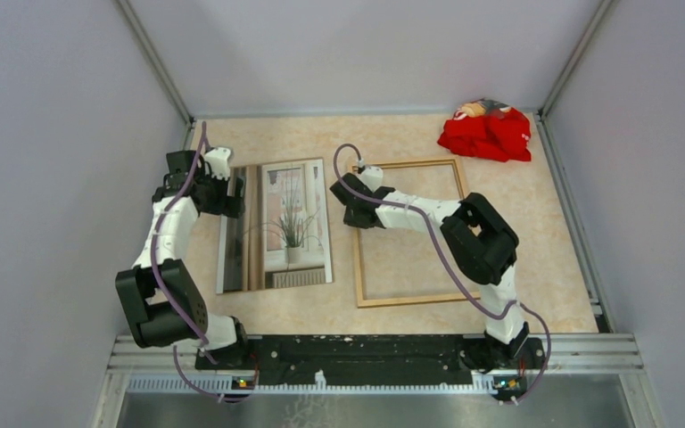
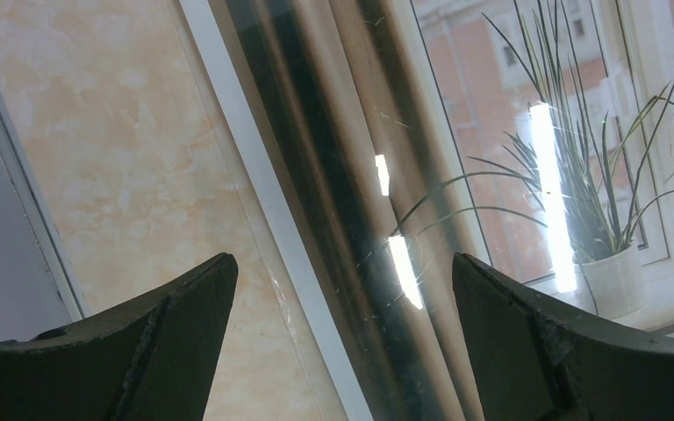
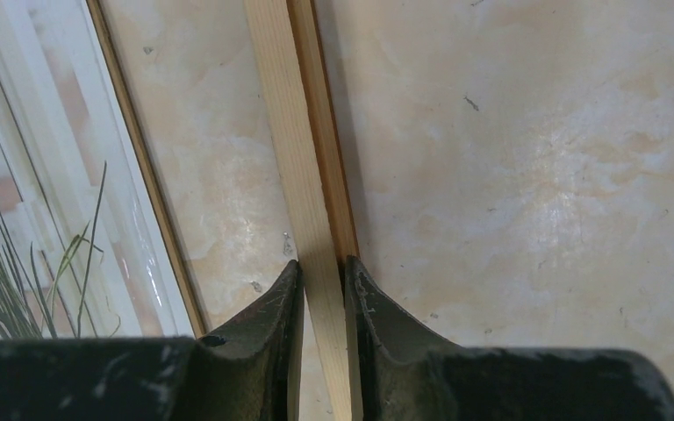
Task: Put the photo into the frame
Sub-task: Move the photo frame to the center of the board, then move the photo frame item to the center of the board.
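Note:
The photo, a window scene with a potted plant and brown curtains, lies face up on the table left of centre. My left gripper hovers open over its left edge; in the left wrist view the fingers straddle the white border and dark curtain strip of the photo, with the left gripper holding nothing. The frame lies flat to the right, pale wood side up. My right gripper is shut on its left rail; the right wrist view shows the right gripper pinching the frame, with the photo beside it.
A crumpled red cloth lies at the back right corner. Grey walls enclose the table on three sides. A metal rail carrying both arm bases runs along the near edge. A narrow strip of table separates photo and frame.

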Controlling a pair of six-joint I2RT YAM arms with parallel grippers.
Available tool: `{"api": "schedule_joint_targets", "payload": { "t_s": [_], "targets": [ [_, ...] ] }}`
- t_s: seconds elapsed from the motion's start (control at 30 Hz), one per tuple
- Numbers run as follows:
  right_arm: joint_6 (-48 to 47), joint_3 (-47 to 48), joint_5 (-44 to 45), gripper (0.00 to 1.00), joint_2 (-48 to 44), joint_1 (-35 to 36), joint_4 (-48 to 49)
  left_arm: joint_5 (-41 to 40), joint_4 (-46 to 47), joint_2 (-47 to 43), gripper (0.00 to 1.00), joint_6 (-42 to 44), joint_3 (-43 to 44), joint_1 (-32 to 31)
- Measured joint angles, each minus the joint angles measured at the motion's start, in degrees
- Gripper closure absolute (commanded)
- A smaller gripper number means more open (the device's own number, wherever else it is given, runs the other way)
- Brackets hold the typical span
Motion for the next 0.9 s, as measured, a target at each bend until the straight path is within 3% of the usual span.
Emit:
{"api": "schedule_joint_targets", "payload": {
  "t_s": [0.17, 0.37, 0.53, 0.9],
  "targets": [
    [0.6, 2.7, 1.0, 0.95, 1.2, 0.0, -3.0, 0.1, -0.2, -1.6, 0.02, 0.8, -0.3, 0.0],
    [-0.2, 3.7, 2.5, 0.7, 1.3, 0.0, -5.4, 0.0, -0.1, -1.5, 0.02, 1.5, -0.3, 0.0],
    [-3.2, 7.7, 1.9, 0.57, 1.3, 0.2, -7.1, -2.3, 0.4, 0.9, 0.02, 2.0, 0.2, 0.8],
    [-11.9, 20.0, -10.3, 0.43, 4.6, 0.5, -5.6, -14.3, 7.3, 7.8, 0.02, 4.4, 1.8, 4.4]
  ]
}}
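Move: Closed on the frame's left bar, the right hand has the frame's middle about 12 cm to its right and 1 cm back, and the bar's far-left corner some 13 cm ahead. The photo lies flat with its middle roughly 17 cm left and 1 cm ahead of this hand, slightly below. From the empty left hand, the frame's middle is about 40 cm right, some 1 cm back and 11 cm below. Easing the pinched left bar barely 1 cm right and slightly forward, the right hand then opens its fingers, lets go and climbs about 7 cm while swinging 8 cm left, towards and over the photo's right side, turning some 15 degrees counter-clockwise. The left hand, open and empty, draws about 8 cm left, away from frame and photo, sinking a little as it rolls. ##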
